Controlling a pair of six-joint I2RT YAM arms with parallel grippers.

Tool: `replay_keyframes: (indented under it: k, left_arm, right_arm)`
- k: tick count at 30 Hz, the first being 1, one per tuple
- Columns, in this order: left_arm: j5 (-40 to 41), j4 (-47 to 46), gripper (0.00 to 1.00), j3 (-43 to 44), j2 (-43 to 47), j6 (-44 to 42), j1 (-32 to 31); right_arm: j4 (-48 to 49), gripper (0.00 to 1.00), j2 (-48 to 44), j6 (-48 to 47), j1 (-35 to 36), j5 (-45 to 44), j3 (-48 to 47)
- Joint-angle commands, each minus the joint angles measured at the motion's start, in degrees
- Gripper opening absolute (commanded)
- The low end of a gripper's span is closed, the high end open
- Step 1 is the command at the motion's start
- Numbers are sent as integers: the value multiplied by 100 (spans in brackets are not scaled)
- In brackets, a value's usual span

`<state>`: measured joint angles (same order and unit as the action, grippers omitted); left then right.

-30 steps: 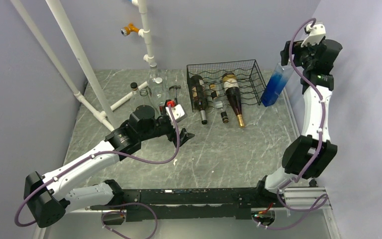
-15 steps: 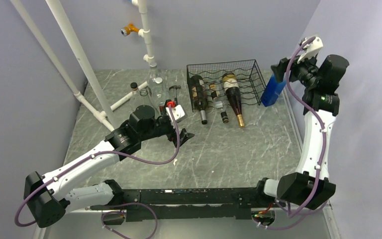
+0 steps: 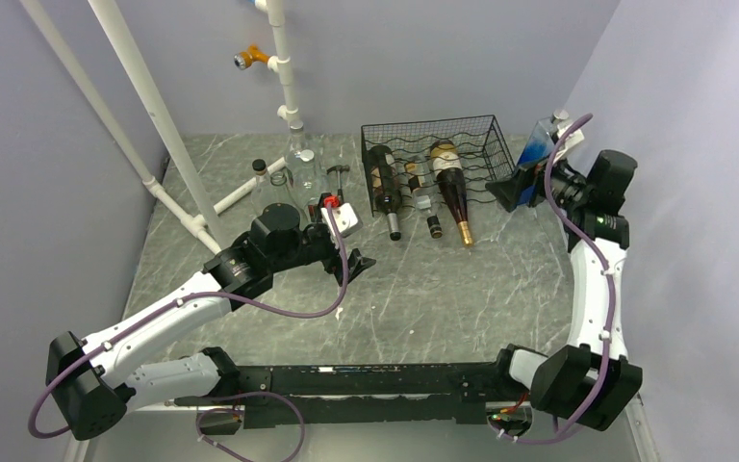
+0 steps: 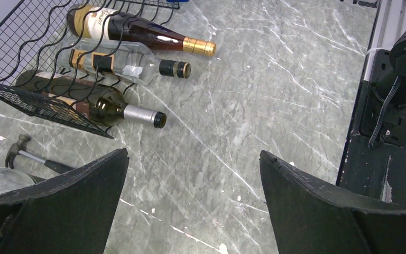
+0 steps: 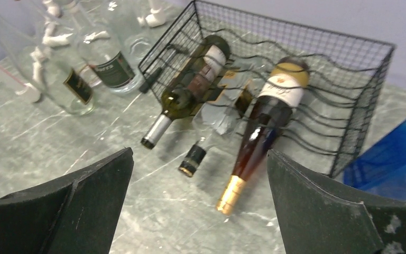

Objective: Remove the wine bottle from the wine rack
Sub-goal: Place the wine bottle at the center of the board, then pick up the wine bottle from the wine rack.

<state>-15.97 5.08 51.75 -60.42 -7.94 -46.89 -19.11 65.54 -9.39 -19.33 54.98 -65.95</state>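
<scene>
The black wire wine rack [image 3: 471, 144] stands at the back of the table with three bottles lying in it, necks toward me. They are a dark bottle with a silver cap [image 3: 385, 197], a clear one with a black cap [image 3: 425, 207] and a dark one with a gold cap [image 3: 454, 197]. My right gripper [image 3: 508, 190] hangs open by the rack's right end. Its wrist view looks at the gold-capped bottle [image 5: 267, 121], the clear bottle [image 5: 211, 132] and the silver-capped bottle [image 5: 190, 90] past the open right gripper [image 5: 200, 152]. My left gripper [image 3: 351, 262] is open and empty, left of the necks and apart from them; the left gripper [image 4: 193, 153] hangs over bare marble.
A blue translucent container [image 3: 536, 152] stands just right of the rack, behind my right gripper. Clear glass bottles [image 3: 300, 159], a small hammer [image 4: 31, 156] and white pipes [image 3: 154, 106] are at the back left. The right wall is close to the right arm.
The right arm has moved from by the blue container's top to beside the rack's right end, its gripper now facing the bottles. The left arm has not moved.
</scene>
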Motion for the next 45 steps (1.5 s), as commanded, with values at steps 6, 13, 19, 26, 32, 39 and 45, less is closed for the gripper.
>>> replay_keyframes:
  k: [6,13,19,26,32,39,45]
  left_arm:
    - [28,-69,99,-33,110,-110,14]
    - [-29,-62,99,-33,119,-112,22]
    - [-21,-41,100,-24,103,-131,27]
    - [12,-24,100,-15,101,-146,22]
    - [13,-16,99,-15,84,-147,22]
    - [37,-9,99,-15,49,-166,23]
    - [58,2,99,-7,30,-181,22]
  right_arm:
    - [672,100,-244,240,314,497,878]
    - [890,100,-247,110,733,190,1507]
    - [934,100,-190,-95,1059,-254,1713]
    - [1002,100,89,-255,1501,-1228,1820]
    - [1188,100,352,-62,1881,-1883,1905]
    - [1165,100,1057,114,2565,-3016,1645]
    - [842,99,1871,321,2928,-3608,1041]
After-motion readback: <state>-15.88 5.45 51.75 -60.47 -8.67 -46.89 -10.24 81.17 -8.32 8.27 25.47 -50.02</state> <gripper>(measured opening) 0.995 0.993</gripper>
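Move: The clear bottle lies in the rack about 18 cm ahead of the right gripper, 15 cm to its left and some 27 cm below, its black-capped neck towards the robot. The brown bottle lies about 8 cm to the right of it, level with it; the dark wine bottle about 9 cm to its left and 1 cm farther out. The blue bottle stands some 15 cm ahead of the right gripper and 9 cm to its right. From the left gripper, the clear bottle is about 28 cm ahead, 17 cm right and 22 cm down. Sink the right gripper about 20 cm and carry it some 9 cm left, away from the blue bottle and towards the clear bottle's black cap, easing back a little first and then forward again. Tip the fingers down roughly 25 degrees as you descend, mostly late on, and keep them wide open, short of gripping the neck. ##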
